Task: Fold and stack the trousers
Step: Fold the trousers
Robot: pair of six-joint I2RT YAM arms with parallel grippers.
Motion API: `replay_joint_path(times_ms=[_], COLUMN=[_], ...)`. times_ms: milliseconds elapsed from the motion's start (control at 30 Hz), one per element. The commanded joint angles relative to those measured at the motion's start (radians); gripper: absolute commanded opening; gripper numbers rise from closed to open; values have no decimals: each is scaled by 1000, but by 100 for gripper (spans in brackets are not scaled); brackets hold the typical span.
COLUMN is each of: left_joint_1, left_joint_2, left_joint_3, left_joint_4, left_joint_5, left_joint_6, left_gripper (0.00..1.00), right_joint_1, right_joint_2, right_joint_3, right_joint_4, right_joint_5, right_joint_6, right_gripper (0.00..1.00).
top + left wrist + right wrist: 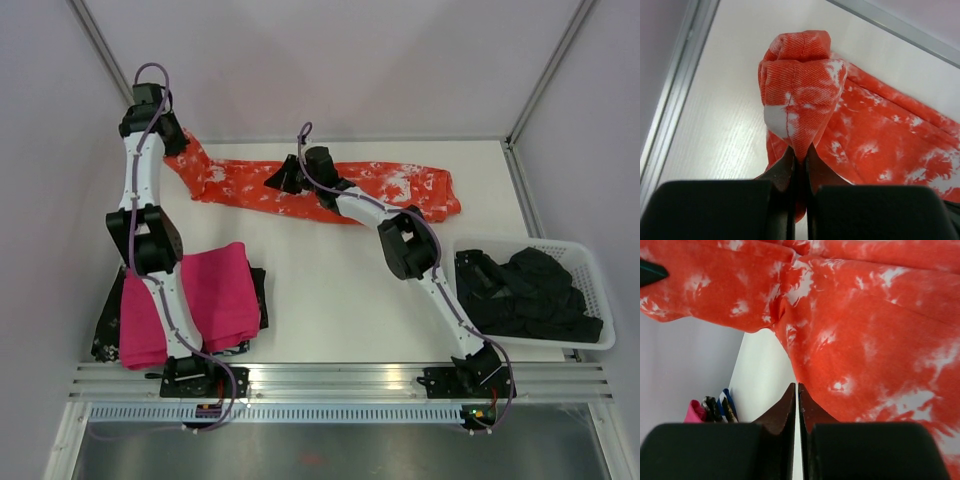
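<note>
The orange-red trousers with white blotches lie stretched along the back of the table. My left gripper is at their left end, and in the left wrist view it is shut on a bunched fold of the trousers, lifted off the table. My right gripper is above the trousers' middle. In the right wrist view it is shut with nothing between the fingertips. The trousers lie just ahead and to the right of those tips.
A folded magenta-pink cloth lies at the front left on a dark patterned garment. A white basket with black garments stands at the right. Walls and frame posts close in the table's back and sides.
</note>
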Motion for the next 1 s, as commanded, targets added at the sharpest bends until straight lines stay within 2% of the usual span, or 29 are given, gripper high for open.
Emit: replay_joint_path(times_ms=[0,133,167,233,267,367,467,567,700,967], left_joint_1=[-102,-199,-226,-285,-303,-380,-456,-513,-578,-659], left_joint_2=[-31,-29,-28,-9,-2,35,71,89,129,213], left_joint_3=[43,55,54,55,54,49,51,48,64,75], left_joint_4=[-6,-14,-14,-16,-19,-20,-20,3,32,38], left_joint_5=[28,46,43,37,8,-66,-110,-127,-123,-63], left_joint_6=[-63,-132,-139,-157,-163,-180,-221,-281,-324,-400], left_gripper=[2,2,2,2,2,2,2,2,2,2], right_joint_1=[-5,-48,-85,-146,-168,-251,-347,-436,-495,-507], right_joint_2=[-81,-220,-282,-383,-412,-516,-596,-676,-758,-738], right_joint_3=[3,-113,-139,-208,-222,-252,-287,-388,-538,-528], right_joint_4=[-2,-60,-66,-132,-172,-377,-587,-641,-632,-655], right_joint_5=[7,55,56,71,117,202,271,285,300,317], right_joint_6=[-38,-95,-102,-150,-179,-321,-394,-408,-449,-509], right_gripper=[8,18,27,36,50,67,70,70,72,73])
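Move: The trousers' folded leg end is already pinched in the left hand; the middle of the trousers, where it is being taken, lies about 36 cm to that hand's right, 3 cm back and 17 cm below. The shut right gripper is some 27 cm right, 3 back and 10 below; the pink pile 7 right, 36 back. From the right hand, the waist end lies roughly 47 cm right, level and 8 below, the white basket 63 right and 31 back. The trousers' leg end, still pinched in the left fingers, is carried about 35 cm right over the laid-out cloth, first level, then sinking some 10 cm as the wrist turns clockwise. The right hand clears the middle, opening and arcing up about 14 cm and 40 cm right, then drops half that height towards the waist end, its fingers tilting from leftward to downward. ##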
